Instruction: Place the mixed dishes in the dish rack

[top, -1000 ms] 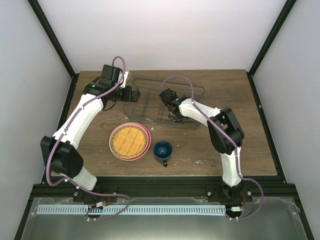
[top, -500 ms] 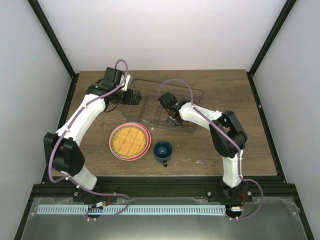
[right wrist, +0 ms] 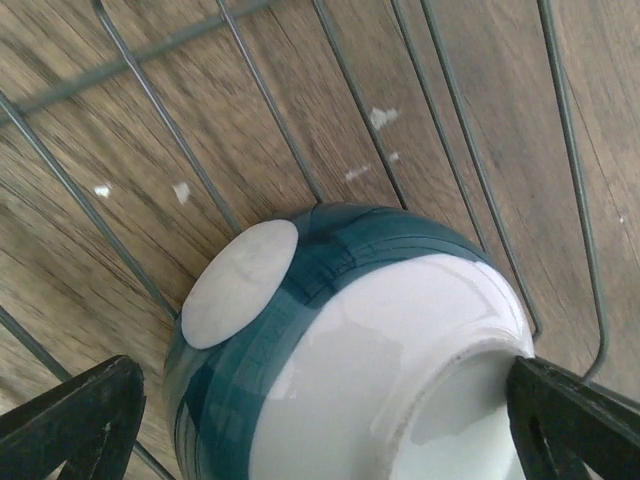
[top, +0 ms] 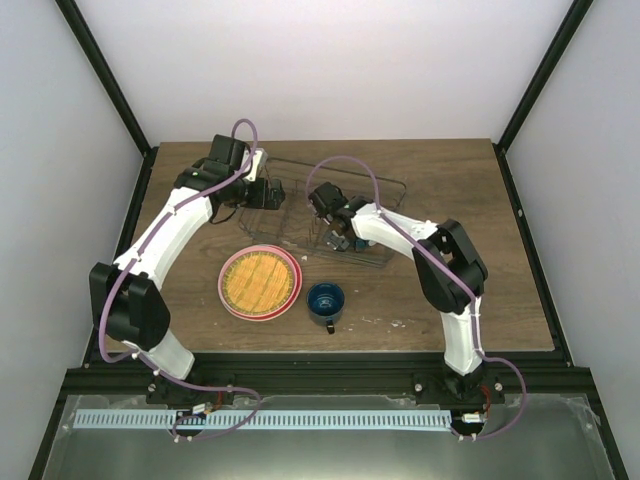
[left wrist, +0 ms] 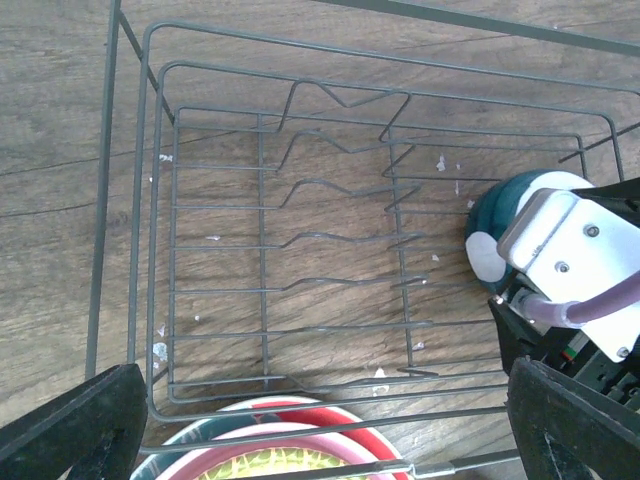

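Note:
The dish rack (top: 390,181) stands at the back middle of the table. A cream bowl with a teal outside (right wrist: 350,340) lies tipped on its side on the rack's wires (right wrist: 150,95), between the wide-apart fingers of my open right gripper (right wrist: 325,430). In the left wrist view the bowl (left wrist: 497,212) shows at the rack's right end. My left gripper (top: 268,193) hovers open over the rack's left end (left wrist: 150,250), holding nothing. The woven-pattern plate (top: 260,280) rests on the pink plate (top: 226,291) in front of the rack. The dark blue mug (top: 326,301) stands right of them.
The right arm's wrist (left wrist: 570,265) hangs inside the rack's right part, close to the left gripper's view. White crumbs speckle the wood under the rack. The table's side rails and black corner posts frame the workspace.
The right gripper has shifted a little to the left inside the rack. The left gripper has barely moved. Both stay open.

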Robot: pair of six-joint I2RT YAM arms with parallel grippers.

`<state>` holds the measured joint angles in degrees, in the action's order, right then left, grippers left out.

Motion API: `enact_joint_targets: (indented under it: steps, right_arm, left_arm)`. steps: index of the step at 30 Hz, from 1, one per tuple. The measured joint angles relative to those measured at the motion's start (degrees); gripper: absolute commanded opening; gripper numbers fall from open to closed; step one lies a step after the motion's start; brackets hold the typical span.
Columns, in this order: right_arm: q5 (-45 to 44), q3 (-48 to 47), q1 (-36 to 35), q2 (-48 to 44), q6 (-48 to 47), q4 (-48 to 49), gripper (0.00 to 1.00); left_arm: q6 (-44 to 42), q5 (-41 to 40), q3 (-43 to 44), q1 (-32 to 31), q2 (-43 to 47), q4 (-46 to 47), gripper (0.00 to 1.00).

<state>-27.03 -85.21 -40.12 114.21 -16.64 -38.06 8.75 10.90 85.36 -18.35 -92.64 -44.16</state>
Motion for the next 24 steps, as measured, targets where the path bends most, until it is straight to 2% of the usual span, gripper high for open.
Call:
enact_joint_targets:
  steps: [8,16,24]
  right_arm:
    - [1.77,-1.77,-0.17,0.72,1.29,-0.59,1.0]
    - [6.82,-5.55,-0.07,-2.6,5.9,-8.13,1.0]
    - [5.86,-7.23,5.03,-8.52,14.67,-14.1,1.0]
  left_arm:
    - [-0.02,0.33,0.0,0.0,-0.02,0.02,1.0]
    - [-0.02,0.31,0.02,0.0,-0.24,0.0,1.0]
    - [-0.04,-0.48,0.02,0.02,-1.36,0.0,1.0]
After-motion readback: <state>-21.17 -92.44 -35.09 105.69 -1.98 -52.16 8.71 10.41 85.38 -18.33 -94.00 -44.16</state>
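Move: The right gripper, wide open, is down around the teal-and-white bowl tipped in the right end of the rack; the bowl's middle lies some 4 cm below the hand point, about 1 cm ahead and 2 cm right. The blue mug is roughly 13 cm back and 3 cm left of the hand, the stacked plates 7 cm back and 17 cm left. From the left hand the bowl is about 17 cm to the right, 1 cm ahead and 17 cm below. Let the right hand nudge another 1.5 cm left at the bowl, then lift it about 8 cm clear of the bowl and, near the top, swing it some 5 cm right. Keep the fingers wide open so the fingertip comes free of the bowl's base edge; roll the hand's left side up and turn it clockwise, roughly 15 degrees each. ##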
